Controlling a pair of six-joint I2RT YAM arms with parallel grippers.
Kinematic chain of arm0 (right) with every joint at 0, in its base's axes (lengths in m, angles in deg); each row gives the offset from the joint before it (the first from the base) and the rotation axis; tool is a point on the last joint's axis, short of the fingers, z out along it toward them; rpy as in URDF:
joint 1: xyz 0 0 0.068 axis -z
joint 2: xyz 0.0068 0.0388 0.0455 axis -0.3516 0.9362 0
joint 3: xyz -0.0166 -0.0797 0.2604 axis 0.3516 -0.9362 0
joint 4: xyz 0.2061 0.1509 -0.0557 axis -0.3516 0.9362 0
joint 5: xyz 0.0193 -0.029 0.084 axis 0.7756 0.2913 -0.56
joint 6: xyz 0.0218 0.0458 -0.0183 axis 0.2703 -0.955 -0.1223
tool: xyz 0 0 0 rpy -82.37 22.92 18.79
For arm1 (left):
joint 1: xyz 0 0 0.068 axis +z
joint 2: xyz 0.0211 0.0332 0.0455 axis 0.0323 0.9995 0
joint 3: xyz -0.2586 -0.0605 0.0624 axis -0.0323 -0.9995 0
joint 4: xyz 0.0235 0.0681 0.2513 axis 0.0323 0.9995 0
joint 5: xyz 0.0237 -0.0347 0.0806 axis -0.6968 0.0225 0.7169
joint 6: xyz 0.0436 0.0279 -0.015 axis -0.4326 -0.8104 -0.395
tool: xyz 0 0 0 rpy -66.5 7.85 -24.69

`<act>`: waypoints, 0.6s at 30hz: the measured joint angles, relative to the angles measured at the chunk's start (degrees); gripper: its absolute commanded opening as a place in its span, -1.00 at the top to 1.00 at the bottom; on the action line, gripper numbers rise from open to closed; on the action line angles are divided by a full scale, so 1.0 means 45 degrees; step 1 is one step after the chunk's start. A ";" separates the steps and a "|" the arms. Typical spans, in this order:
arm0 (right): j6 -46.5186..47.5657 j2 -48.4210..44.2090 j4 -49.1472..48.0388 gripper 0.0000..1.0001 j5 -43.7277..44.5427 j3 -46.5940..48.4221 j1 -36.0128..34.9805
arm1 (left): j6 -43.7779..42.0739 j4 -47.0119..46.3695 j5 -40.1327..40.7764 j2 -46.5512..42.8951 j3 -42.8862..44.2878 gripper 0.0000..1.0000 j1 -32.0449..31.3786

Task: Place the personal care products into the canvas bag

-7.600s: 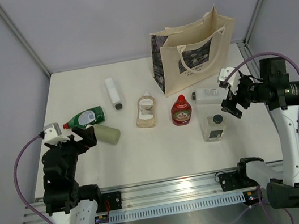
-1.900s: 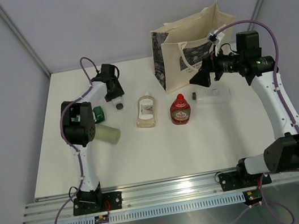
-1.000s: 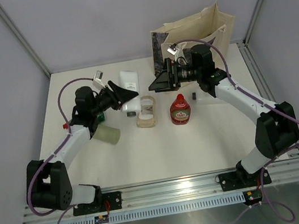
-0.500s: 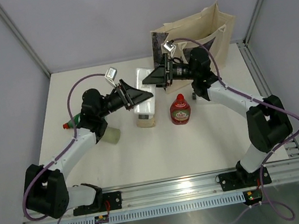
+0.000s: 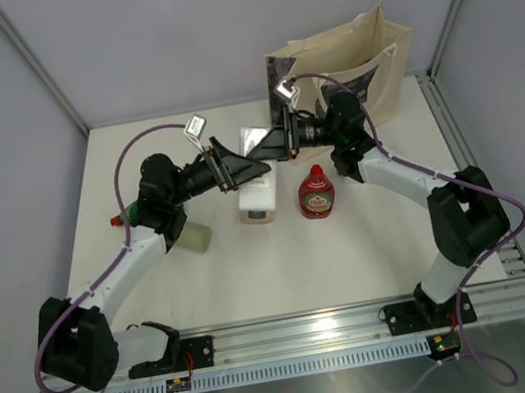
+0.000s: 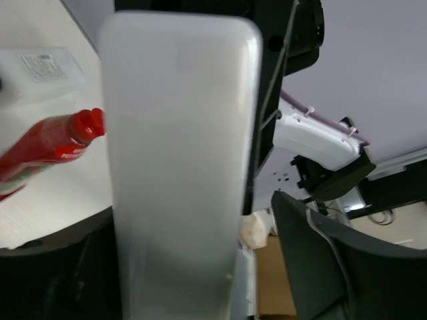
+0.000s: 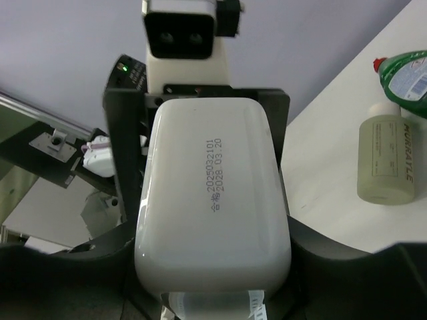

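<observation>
A white bottle (image 5: 255, 140) hangs in the air above the table's middle, between both arms. My right gripper (image 5: 272, 144) is shut on it; in the right wrist view the bottle's base (image 7: 213, 200) fills the space between the black fingers (image 7: 320, 260) of that gripper (image 7: 213, 280). My left gripper (image 5: 243, 169) stands open around the same bottle (image 6: 180, 167), with its right finger (image 6: 313, 260) clear of it. The peach flask (image 5: 258, 214), red bottle (image 5: 318, 194), pale-green cylinder (image 5: 189, 237) and green bottle (image 5: 123, 218) lie on the table. The canvas bag (image 5: 347, 66) stands at the back right.
A clear bottle (image 6: 40, 67) lies beyond the red bottle (image 6: 47, 150) in the left wrist view. The right wrist view shows the pale-green cylinder (image 7: 390, 157) and green bottle (image 7: 405, 73) on the table, far right. Grey walls enclose the table.
Both grippers have met over the table's middle. The right gripper has shut on the white bottle, and the left gripper, which carried it there, has opened.
</observation>
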 measured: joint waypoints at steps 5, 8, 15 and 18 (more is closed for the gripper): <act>0.0821 0.0000 0.0865 1.00 -0.0743 0.0359 0.0170 | -0.1734 0.2084 0.0325 -0.1025 0.0427 -0.97 0.0131; 0.1715 0.0005 0.2123 1.00 -0.1069 0.1214 0.0816 | -0.2943 0.3594 0.0690 -0.1598 0.0821 -0.97 0.0515; 0.4945 0.0170 0.6076 1.00 -0.0792 0.4852 0.3347 | -0.5581 0.7057 0.2142 -0.3045 0.1734 -0.98 0.1676; 0.6460 0.0466 0.7912 1.00 -0.0228 0.6722 0.4197 | -0.6465 0.8267 0.2890 -0.3643 0.1787 -0.98 0.1933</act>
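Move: The white bottle is upright between both grippers: its middle sits almost at the right hand's fingertips, some 2 cm nearer the base, and about at the left hand's. From the right hand the canvas bag's mouth lies about 20 cm ahead, 21 cm right and 5 cm lower. The red bottle is about 13 cm to its right, roughly level and some 24 cm below; the amber bottle is 6 cm ahead, 3 cm left and 28 cm below. From the left hand the bag's mouth is about 22 cm ahead, 21 cm right. Keeping its grip on the white bottle, the right hand draws it out from between the left hand's already loosened fingers and, after a brief pause, carries it about 12 cm forward, 12 cm right and 9 cm up towards the canvas bag, swinging some 20 degrees clockwise and rolling. The left fingers finish opening and that hand backs off about 9 cm left, fingertips dipping and swinging forward. ##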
